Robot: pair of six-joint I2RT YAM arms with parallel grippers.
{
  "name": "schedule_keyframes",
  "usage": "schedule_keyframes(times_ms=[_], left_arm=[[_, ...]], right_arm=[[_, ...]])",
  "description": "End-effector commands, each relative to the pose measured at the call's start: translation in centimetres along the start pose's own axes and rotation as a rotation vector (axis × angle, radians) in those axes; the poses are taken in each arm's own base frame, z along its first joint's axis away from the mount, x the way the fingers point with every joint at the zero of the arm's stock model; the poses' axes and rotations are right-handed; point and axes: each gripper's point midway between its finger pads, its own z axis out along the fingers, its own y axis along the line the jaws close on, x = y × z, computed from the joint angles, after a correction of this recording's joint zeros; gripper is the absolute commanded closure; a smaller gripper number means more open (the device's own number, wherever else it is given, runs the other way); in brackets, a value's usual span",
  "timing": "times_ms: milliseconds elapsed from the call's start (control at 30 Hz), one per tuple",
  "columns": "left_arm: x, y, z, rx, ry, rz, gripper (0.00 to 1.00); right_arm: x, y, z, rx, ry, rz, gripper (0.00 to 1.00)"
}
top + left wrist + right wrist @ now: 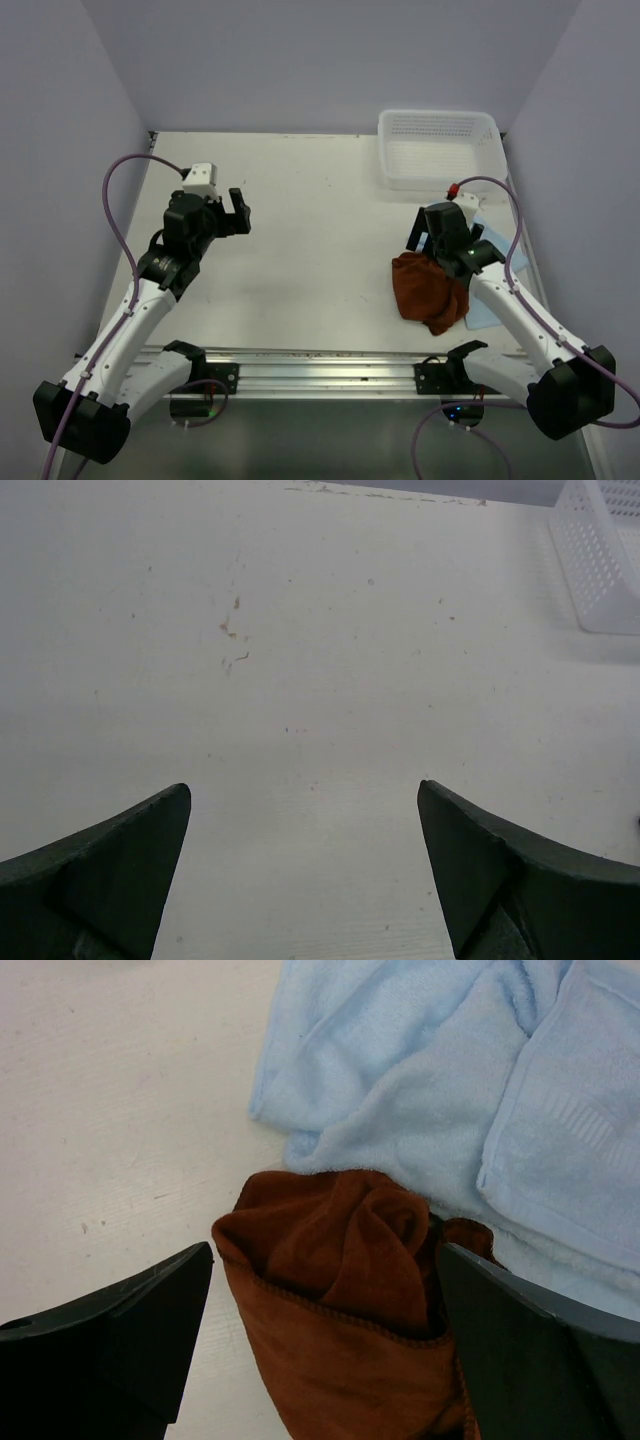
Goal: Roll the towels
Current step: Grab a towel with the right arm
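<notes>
A crumpled brown towel (430,290) lies at the right side of the table, partly on a light blue towel (486,316). My right gripper (425,240) hovers at the brown towel's far edge. In the right wrist view the gripper (325,1248) is open, its jaws standing either side of the bunched brown towel (350,1300) without closing on it. The light blue towel (450,1080) spreads beyond it, loosely folded. My left gripper (238,210) is open and empty above bare table at the left, and in the left wrist view (304,783) there is only table between its jaws.
A white perforated plastic basket (438,148) stands at the back right corner and also shows in the left wrist view (600,560). Walls close in the table on the left, back and right. A metal rail (320,365) runs along the near edge.
</notes>
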Motion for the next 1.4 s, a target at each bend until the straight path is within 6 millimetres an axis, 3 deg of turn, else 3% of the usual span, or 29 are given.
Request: schedule_keyframes(times_ms=[0, 300, 633, 933, 1167, 1333, 1367], left_arm=[[-2.3, -0.4, -0.9, 0.018, -0.056, 0.002, 0.00], [-2.1, -0.6, -0.9, 0.031, -0.049, -0.002, 0.00], [-2.1, -0.8, -0.9, 0.041, -0.050, -0.005, 0.00], [-2.1, -1.2, -0.9, 0.062, -0.045, -0.005, 0.00], [-2.2, -1.3, -1.0, 0.070, -0.049, -0.005, 0.00], [-2.2, -1.4, -1.1, 0.078, -0.051, -0.007, 0.00], [-2.3, -1.4, -1.2, 0.079, -0.053, -0.006, 0.00]], right_arm=[[-1.6, 0.4, -1.1, -0.014, -0.027, -0.002, 0.01], [0.5, -0.6, -2.2, -0.058, 0.020, -0.081, 0.01], [4.2, -2.0, -3.7, -0.035, 0.180, -0.067, 0.12], [6.9, -3.8, -2.3, 0.072, 0.217, -0.020, 0.16], [9.3, -3.2, -0.9, 0.068, 0.295, -0.006, 0.31], [10.5, -3.0, 0.0, 0.060, 0.325, -0.002, 0.47], [10.9, -3.0, 0.1, 0.059, 0.335, -0.005, 0.57]])
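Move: The brown towel I'm going for has its middle about 9 cm back from my right hand, a centimetre to its left and some 10 cm below. The blue towels lie about 9 cm to that hand's right and 2 cm back, also low on the table; the white basket stands roughly 22 cm ahead and 5 cm to the right. From my left hand the brown towel is some 36 cm to the right and 12 cm back, well below. I lift my right hand a touch, then draw it back and down in one slanting sweep, about 8 cm each way, onto the middle of the brown towel, tipping the fingers some 20 degrees more steeply down. The last stretch is mostly a drop, with the wide-open fingers closing to about half, their tips coming in around a fold by the stitched edge. ##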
